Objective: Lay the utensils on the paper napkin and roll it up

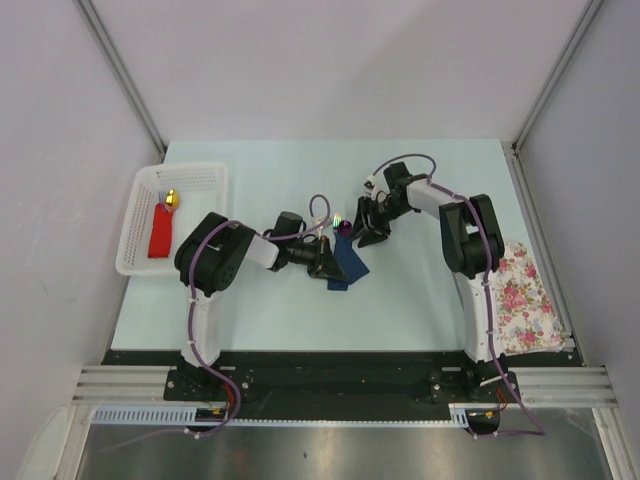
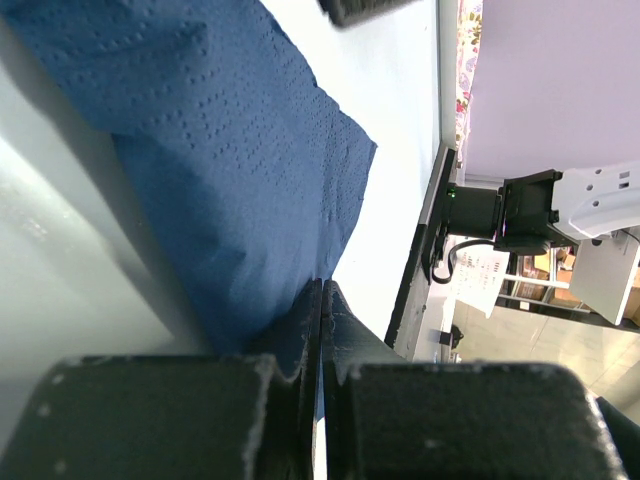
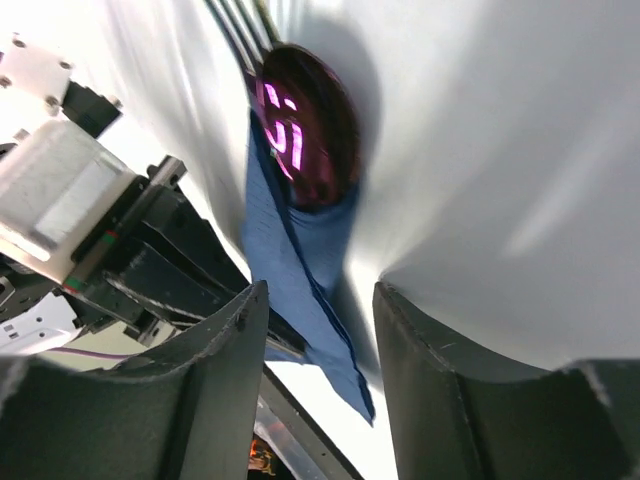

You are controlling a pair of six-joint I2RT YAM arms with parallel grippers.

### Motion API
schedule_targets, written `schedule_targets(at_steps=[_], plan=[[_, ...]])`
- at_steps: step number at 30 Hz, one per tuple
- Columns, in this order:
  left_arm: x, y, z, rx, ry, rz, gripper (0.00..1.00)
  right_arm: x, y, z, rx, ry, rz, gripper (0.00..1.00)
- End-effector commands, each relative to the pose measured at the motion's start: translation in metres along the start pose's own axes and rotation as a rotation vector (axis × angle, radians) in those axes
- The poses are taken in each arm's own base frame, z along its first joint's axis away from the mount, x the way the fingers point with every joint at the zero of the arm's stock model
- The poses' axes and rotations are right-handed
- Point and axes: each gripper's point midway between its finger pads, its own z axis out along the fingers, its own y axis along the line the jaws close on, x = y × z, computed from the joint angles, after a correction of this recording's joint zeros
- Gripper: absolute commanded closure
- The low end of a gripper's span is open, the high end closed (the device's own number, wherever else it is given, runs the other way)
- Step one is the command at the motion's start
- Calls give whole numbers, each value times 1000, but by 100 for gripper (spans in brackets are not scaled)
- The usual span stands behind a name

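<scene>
The navy paper napkin [image 1: 348, 266] lies rolled or folded around the utensils near the table's middle. Their shiny ends [image 1: 341, 224] stick out of its far end. In the right wrist view a purple-gleaming spoon bowl [image 3: 305, 130] pokes from the napkin [image 3: 290, 270], with fork tines [image 3: 235, 25] beyond it. My right gripper [image 3: 318, 295] stands open just above that end of the napkin, holding nothing; from above it [image 1: 362, 228] hovers by the shiny ends. My left gripper [image 1: 328, 262] is shut on the napkin's near edge. Its fingertips [image 2: 327, 285] pinch the blue paper [image 2: 230, 170].
A white basket [image 1: 140, 215] stands at the left and holds a red flat object [image 1: 160, 232] with a gold ball [image 1: 172, 198]. A floral cloth [image 1: 522, 300] lies at the right edge, beside the right arm's base.
</scene>
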Motion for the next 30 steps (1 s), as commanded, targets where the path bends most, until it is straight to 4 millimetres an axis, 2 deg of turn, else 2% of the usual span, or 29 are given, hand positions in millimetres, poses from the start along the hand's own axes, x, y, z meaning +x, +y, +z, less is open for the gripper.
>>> schedule_targets(at_steps=[1, 8, 10, 11, 13, 14, 16, 19, 20, 21, 23, 24, 26, 27, 29, 30], plan=[[13, 61, -7, -200, -33, -84, 100, 3, 2, 20, 33, 33, -31, 48], [10, 59, -7, -196, -39, -78, 100, 15, -14, 36, 102, 86, -43, 52], [9, 59, -7, -197, -40, -81, 100, 18, -17, 38, 105, 99, -38, 58], [9, 59, -7, -195, -40, -81, 100, 19, -18, 38, 101, 101, -37, 67], [9, 59, -7, -194, -42, -80, 100, 20, -17, 39, 92, 107, -33, 76], [8, 57, -7, -191, -46, -74, 100, 20, -17, 38, 85, 108, -30, 86], [6, 56, -8, -191, -54, -73, 100, 17, -12, 37, 54, 102, -27, 100], [-1, 48, -11, -174, -72, -49, 99, 12, -4, 32, -2, 84, -26, 100], [-8, 38, -15, -155, -93, -21, 96, 11, 3, 30, -35, 79, -32, 100], [-11, 32, -18, -142, -109, 0, 86, 5, 8, 28, -60, 55, -52, 100], [-21, 16, -26, -122, -141, 48, 75, -3, 24, 20, -112, 13, -78, 100], [-29, 0, -34, -108, -168, 97, 63, -6, 30, 16, -126, -3, -91, 100], [-40, -13, -46, -107, -204, 135, 52, -15, 48, 5, -172, -53, -123, 100], [-47, -27, -56, -107, -227, 179, 42, -18, 53, 1, -185, -70, -128, 100], [-53, -36, -69, -115, -258, 207, 33, -22, 69, -8, -228, -104, -156, 100], [-52, -37, -75, -128, -259, 224, 32, -22, 74, -10, -240, -110, -166, 100]])
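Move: The napkin edge for the right gripper to take, just below the purple spoon's bowl, lies about 2 cm to its left, 1 cm back and 1 cm lower. The spoon bowl is some 4 cm left and 1 cm ahead of that hand, the fork head about 6 cm left and 3 cm ahead; the loose napkin corner is roughly 8 cm back and 1 cm to its right. From the left gripper, shut at the near part of the napkin, that edge lies about 10 cm ahead and 1 cm right. Slide the open right gripper about 2.5 cm left, easing back and down 1 cm each, and shut it on the napkin edge just below the spoon bowl; keep the pinch and tip the fingers slightly up, rising a little at the end. Hold the left gripper still until then, afterwards open it and lift it clear of the napkin, up about 4 cm while going left and forward. ##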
